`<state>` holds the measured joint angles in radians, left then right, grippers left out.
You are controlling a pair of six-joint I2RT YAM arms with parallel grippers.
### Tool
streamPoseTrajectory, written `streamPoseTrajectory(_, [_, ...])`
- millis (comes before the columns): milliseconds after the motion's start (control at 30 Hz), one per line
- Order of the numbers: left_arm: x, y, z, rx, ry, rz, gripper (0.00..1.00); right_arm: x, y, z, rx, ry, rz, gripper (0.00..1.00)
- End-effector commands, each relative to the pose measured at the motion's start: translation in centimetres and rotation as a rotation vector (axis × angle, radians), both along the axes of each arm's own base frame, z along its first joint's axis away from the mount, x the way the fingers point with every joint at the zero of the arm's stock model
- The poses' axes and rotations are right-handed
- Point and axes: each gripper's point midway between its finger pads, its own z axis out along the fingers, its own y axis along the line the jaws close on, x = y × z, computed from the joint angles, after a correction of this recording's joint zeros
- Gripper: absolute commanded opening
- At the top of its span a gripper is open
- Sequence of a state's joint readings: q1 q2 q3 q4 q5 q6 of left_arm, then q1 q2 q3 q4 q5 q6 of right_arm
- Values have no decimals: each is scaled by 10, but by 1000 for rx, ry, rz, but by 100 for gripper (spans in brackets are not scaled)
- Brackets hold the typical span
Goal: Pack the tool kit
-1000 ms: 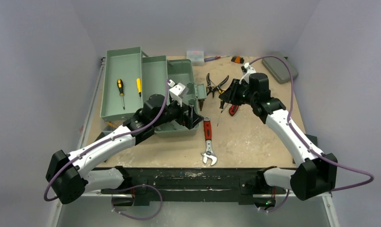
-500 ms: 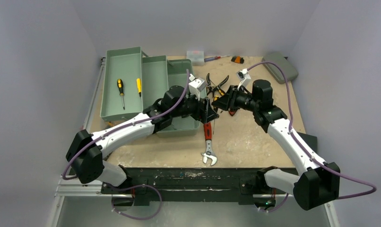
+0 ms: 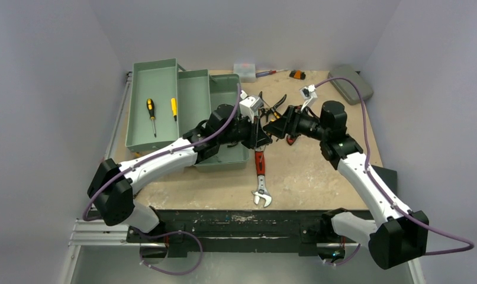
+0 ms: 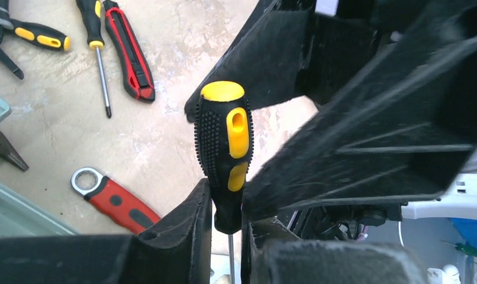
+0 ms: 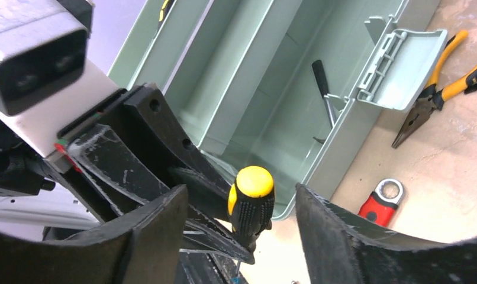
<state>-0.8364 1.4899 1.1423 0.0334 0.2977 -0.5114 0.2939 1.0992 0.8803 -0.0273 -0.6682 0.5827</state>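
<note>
The tool kit (image 3: 160, 77) lies open at the back left, a grey-green box with its trays folded out; the right wrist view looks into its inside (image 5: 254, 71). Both grippers meet in the air just right of the box. My left gripper (image 4: 227, 204) (image 3: 263, 135) is shut on the lower neck of a black-and-yellow screwdriver (image 4: 224, 142) (image 5: 251, 204), handle upward. My right gripper (image 5: 241, 200) (image 3: 276, 129) stands open around that handle, its fingers clear of it on both sides.
Two screwdrivers (image 3: 151, 112) lie in the far tray. On the table lie a red adjustable wrench (image 3: 260, 174), pliers (image 3: 271, 106), a red utility knife (image 4: 128, 53) and another screwdriver (image 4: 98, 53). A flat grey case (image 3: 350, 83) sits back right, a small clear box (image 3: 245, 71) at the back.
My left arm swung right from over the toolbox to the right gripper and shut on the screwdriver. The right gripper, which held it, has opened.
</note>
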Motion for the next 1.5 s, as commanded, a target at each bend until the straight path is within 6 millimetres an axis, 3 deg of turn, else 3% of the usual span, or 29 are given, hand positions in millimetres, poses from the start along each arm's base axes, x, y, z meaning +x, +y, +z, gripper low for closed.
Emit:
streamPoseTrajectory(0, [0,12,33,-4,-80,38,0,-4,-3,27,20,-102,-20,70])
streamPoseTrajectory(133, [3,41,33,80,-94,141,0,-1,-11,31,-1,-118,-77,79])
streamPoseTrajectory(267, [22,89,37,214,-100,332,0,4,-18,32,-26,-130,-130,89])
streamPoseTrajectory(433, [48,154,51,280,-38,519,0,8,-20,27,-32,-118,-148,90])
streamPoseTrajectory(800, [83,261,52,610,-51,859,0,15,-19,16,-42,-87,-155,89])
streamPoseTrajectory(867, [90,266,52,626,-64,881,0,16,-19,14,-47,-81,-161,89])
streamPoseTrajectory(1033, [107,257,32,601,1,854,0,20,-20,8,-53,-67,-176,89])
streamPoseTrajectory(1167, [115,254,17,607,57,840,10,27,-28,-3,-90,-34,-233,89])
streamPoseTrajectory(1233, [115,253,13,613,67,836,17,33,-41,-19,-149,23,-316,88])
streamPoseTrajectory(1333, [113,249,14,593,68,819,36,41,-59,-39,-228,81,-415,89])
streamPoseTrajectory(1467, [106,239,22,516,55,774,62,47,-64,-55,-265,132,-449,89])
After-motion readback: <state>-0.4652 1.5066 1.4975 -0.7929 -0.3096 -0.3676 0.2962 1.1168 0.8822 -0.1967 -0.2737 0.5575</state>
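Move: In the tool box's middle tray, roughly 25 cm left, 11 cm ahead and 5 cm below the left hand, is the place for the screwdriver it holds. The hammer in the bottom bin lies some 14 cm left and 3 cm ahead of that hand; the adjustable wrench's middle is about 12 cm back, almost in line sideways. From the right hand, the loose screwdriver is about 5 cm ahead and 9 cm right, the red knife some 4 cm ahead and 11 cm right, both well below. Swinging left and forward over the box wall, the left hand carries the screwdriver about 25 cm left, rising a little and turning counter-clockwise some 45 degrees as it rolls its fingers downward. It then sinks about 5 cm into the middle tray and opens to let go. The right hand, already loosening, opens wide and backs off up and right, then drops forward-right towards the loose screwdriver. ##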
